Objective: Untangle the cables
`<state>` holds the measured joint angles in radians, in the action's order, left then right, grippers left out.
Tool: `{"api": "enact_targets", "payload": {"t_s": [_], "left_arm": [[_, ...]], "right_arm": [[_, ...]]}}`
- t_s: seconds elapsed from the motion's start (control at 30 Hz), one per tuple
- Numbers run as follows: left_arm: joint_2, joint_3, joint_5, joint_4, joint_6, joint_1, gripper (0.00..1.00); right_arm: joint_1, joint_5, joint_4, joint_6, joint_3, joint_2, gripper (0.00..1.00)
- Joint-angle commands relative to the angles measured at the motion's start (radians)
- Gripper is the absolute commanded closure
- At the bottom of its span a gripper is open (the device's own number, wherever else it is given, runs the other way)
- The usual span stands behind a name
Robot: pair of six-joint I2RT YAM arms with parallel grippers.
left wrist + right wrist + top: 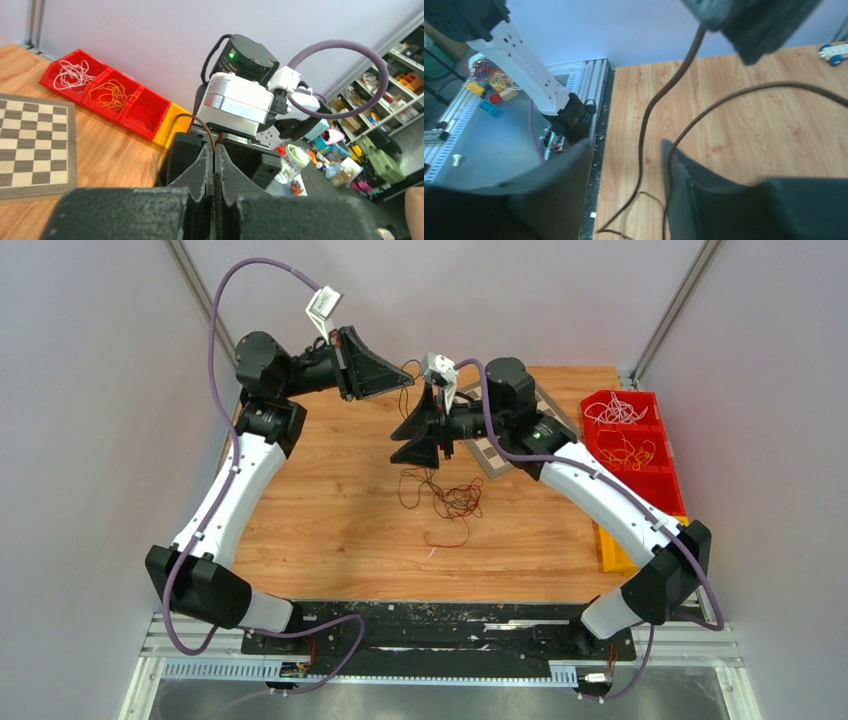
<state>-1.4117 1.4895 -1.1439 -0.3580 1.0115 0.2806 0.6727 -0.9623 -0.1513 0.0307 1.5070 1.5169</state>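
Note:
My left gripper (403, 375) is raised over the back of the table, shut on a dark brown cable (206, 131) that runs out from between its fingertips. That cable hangs down past my right gripper (624, 150), which is open with one strand (643, 131) passing between its fingers and a second strand lying against the right finger (704, 190). Below both grippers, a loose tangle of red and dark brown cables (452, 498) lies on the wooden table (330, 510). My right gripper (393, 448) hovers high above that tangle, facing left.
Red bins (655, 485) at the right edge hold white cables (614, 410) and yellow-orange cables (626, 450). A yellow bin (608, 552) sits in front of them. A checkerboard (492, 452) lies partly under the right arm.

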Motion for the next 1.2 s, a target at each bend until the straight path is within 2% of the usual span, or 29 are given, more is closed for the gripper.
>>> {"api": "enact_targets", "payload": {"t_s": [0.0,0.1,0.27,0.37,0.5,0.57,0.63,0.73,0.8,0.83,0.87,0.9,0.93,1.03,1.1,1.17], "left_arm": [[0.001,0.004,0.096,-0.023,0.015,-0.009,1.0],[0.005,-0.017,0.138,0.0,0.026,-0.039,1.0],[-0.001,-0.072,0.176,0.008,0.055,-0.128,1.0],[0.006,-0.125,0.158,0.018,0.049,-0.107,1.0],[0.029,-0.218,0.112,0.126,-0.058,-0.003,1.0],[0.035,-0.225,0.096,0.253,-0.246,0.073,1.0],[0.007,-0.18,0.081,0.451,-0.415,0.173,1.0],[-0.051,-0.108,0.079,0.67,-0.579,0.248,1.0],[-0.068,-0.055,0.096,0.751,-0.686,0.279,0.84],[-0.07,-0.037,0.103,0.764,-0.723,0.285,0.63],[-0.069,-0.033,0.11,0.772,-0.733,0.285,0.52],[-0.066,-0.028,0.129,0.777,-0.756,0.283,0.37],[-0.06,-0.028,0.136,0.789,-0.77,0.282,0.32],[-0.044,-0.045,0.155,0.808,-0.815,0.27,0.07],[-0.032,-0.067,0.155,0.807,-0.819,0.262,0.01],[-0.02,-0.088,0.153,0.807,-0.82,0.255,0.0]], "right_arm": [[-0.009,0.095,0.048,0.008,0.022,-0.034,0.59],[-0.044,0.099,0.019,0.009,-0.029,-0.084,0.8],[-0.09,0.13,-0.062,-0.02,-0.105,-0.196,1.0],[-0.096,0.181,-0.08,-0.026,-0.086,-0.242,1.0],[-0.15,0.229,-0.093,-0.023,-0.03,-0.277,1.0],[-0.216,0.223,-0.098,0.035,-0.013,-0.287,1.0],[-0.319,0.193,-0.115,0.075,-0.009,-0.298,1.0],[-0.473,0.114,-0.222,0.066,-0.016,-0.323,1.0],[-0.57,0.053,-0.382,-0.075,-0.021,-0.347,1.0],[-0.615,0.039,-0.489,-0.179,-0.027,-0.363,1.0],[-0.656,0.017,-0.597,-0.294,-0.031,-0.376,1.0],[-0.71,0.016,-0.721,-0.418,-0.032,-0.386,1.0],[-0.749,0.032,-0.871,-0.539,-0.03,-0.397,1.0],[-0.857,0.109,-1.121,-0.851,-0.015,-0.39,1.0],[-0.927,0.138,-1.266,-1.025,0.012,-0.355,1.0],[-0.987,0.195,-1.336,-1.096,0.026,-0.322,1.0]]}}
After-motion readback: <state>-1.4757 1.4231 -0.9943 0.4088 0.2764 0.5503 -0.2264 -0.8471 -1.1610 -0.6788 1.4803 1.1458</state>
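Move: The brown cable hangs doubled from the shut left gripper and passes between the right hand's half-open fingers, within 1 or 2 cm of their middle. That right gripper is about 3 cm back of the left hand, level sideways and 11 cm below. From the right hand, the red-brown cable heap lies roughly 10 cm right, 2 cm ahead and 36 cm down; the chessboard 21 cm right, 16 cm ahead; the empty red box some 46 cm right, 4 cm ahead, as low. The right fingers shut on the hanging brown cable and keep it pinched, carrying it some 30 cm right towards the red boxes, rising first, then sinking to about 5 cm below the start, while the hand swings about 45 degrees clockwise. The left hand reaches about 6 cm forward, then comes back and down, ending some 16 cm lower and 6 cm to the right, tipping down and opening wide to give up its hold. ##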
